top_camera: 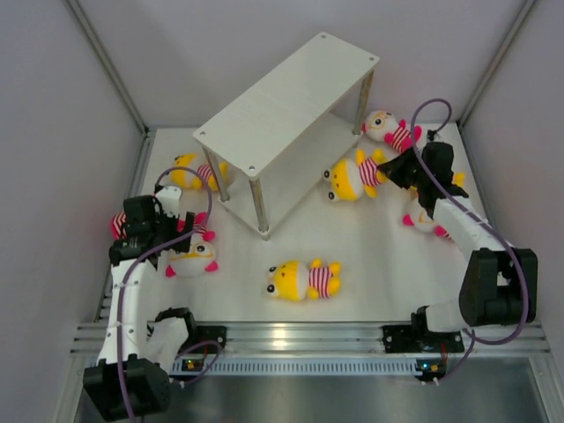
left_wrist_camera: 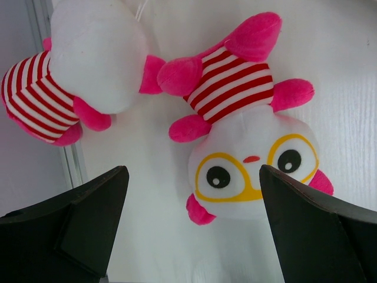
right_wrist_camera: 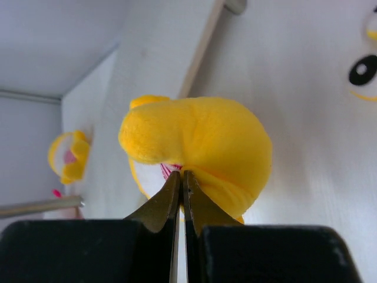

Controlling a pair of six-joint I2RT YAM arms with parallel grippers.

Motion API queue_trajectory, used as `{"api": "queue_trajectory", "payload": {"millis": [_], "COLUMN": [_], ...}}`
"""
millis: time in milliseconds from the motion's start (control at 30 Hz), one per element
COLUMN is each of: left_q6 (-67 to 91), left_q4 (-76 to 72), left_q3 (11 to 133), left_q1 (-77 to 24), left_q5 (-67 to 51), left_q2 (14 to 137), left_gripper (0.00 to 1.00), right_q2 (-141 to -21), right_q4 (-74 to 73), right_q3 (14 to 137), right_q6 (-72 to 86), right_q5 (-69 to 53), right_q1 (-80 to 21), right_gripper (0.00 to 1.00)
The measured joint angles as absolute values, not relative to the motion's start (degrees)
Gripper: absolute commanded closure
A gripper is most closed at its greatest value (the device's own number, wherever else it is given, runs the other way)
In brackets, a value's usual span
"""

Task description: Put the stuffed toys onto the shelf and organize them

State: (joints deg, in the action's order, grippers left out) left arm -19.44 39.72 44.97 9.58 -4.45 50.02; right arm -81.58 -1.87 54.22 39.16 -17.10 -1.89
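The shelf (top_camera: 291, 110) stands at the back middle, both white boards bare. Several stuffed toys lie on the table around it. My right gripper (top_camera: 398, 170) is shut, its tips pinching a fold of a yellow stuffed toy (top_camera: 352, 176) beside the shelf's right end. In the right wrist view the jaws (right_wrist_camera: 181, 175) meet under that toy's yellow body (right_wrist_camera: 200, 138). My left gripper (top_camera: 167, 231) hangs open over a white-headed toy with glasses (left_wrist_camera: 250, 162), its fingers apart, the right one over the face. A second white-headed toy (left_wrist_camera: 94, 59) lies face down beside it.
Other toys: a yellow one (top_camera: 196, 170) left of the shelf, a yellow one (top_camera: 302, 279) at the front middle, a white-headed one (top_camera: 390, 130) at the back right, another (top_camera: 421, 220) under my right arm. Metal frame rails line the table's sides.
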Motion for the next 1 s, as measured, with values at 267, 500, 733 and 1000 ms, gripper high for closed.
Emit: {"api": "queue_trajectory", "payload": {"millis": [267, 500, 733, 1000], "left_q6": [-19.44, -19.16, -18.94, -18.7], "left_q4": [44.95, 46.24, 46.78, 46.81], "left_q3": [48.75, 48.86, 48.86, 48.86], "left_q1": [9.52, 9.43, 9.43, 9.41], "left_q5": [0.4, 0.99, 1.28, 1.43], "left_q2": [50.15, 50.3, 51.0, 51.42], "left_gripper": [0.01, 0.01, 0.01, 0.01], "right_q2": [-82.08, -93.76, -105.56, -112.12], "right_q4": [10.76, 20.38, 24.62, 25.98], "right_q3": [54.85, 58.33, 63.68, 68.4], "right_q6": [55.92, 70.67, 82.74, 92.95], "right_q5": [-5.1, 6.11, 15.38, 24.12], "right_q1": [-10.61, -17.04, -19.79, -21.58], "right_gripper": [1.0, 1.0, 1.0, 1.0]}}
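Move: The right hand already holds the yellow toy by its legs. The spot it heads for, the right end of the shelf's lower board, lies about 15 cm ahead, 14 left and 5 below. The shelf's right front post stands roughly 17 cm ahead and 4 left; a white-and-pink toy lies 16 ahead, 5 right, and a second yellow toy 3 ahead, 13 right, both some 11 below. From the left hand the spot is around 28 cm ahead, 36 right. Still pinching the yellow toy's legs, the right hand carries the toy forward about 13 cm and left some 9, rising about 5 cm at first and then sinking again, into the shelf's opening over the lower board. The wrist rolls left side up and turns clockwise on the way, about 50 degrees in all, with the fingers kept shut. The open left hand eases back and left about 2 cm. ##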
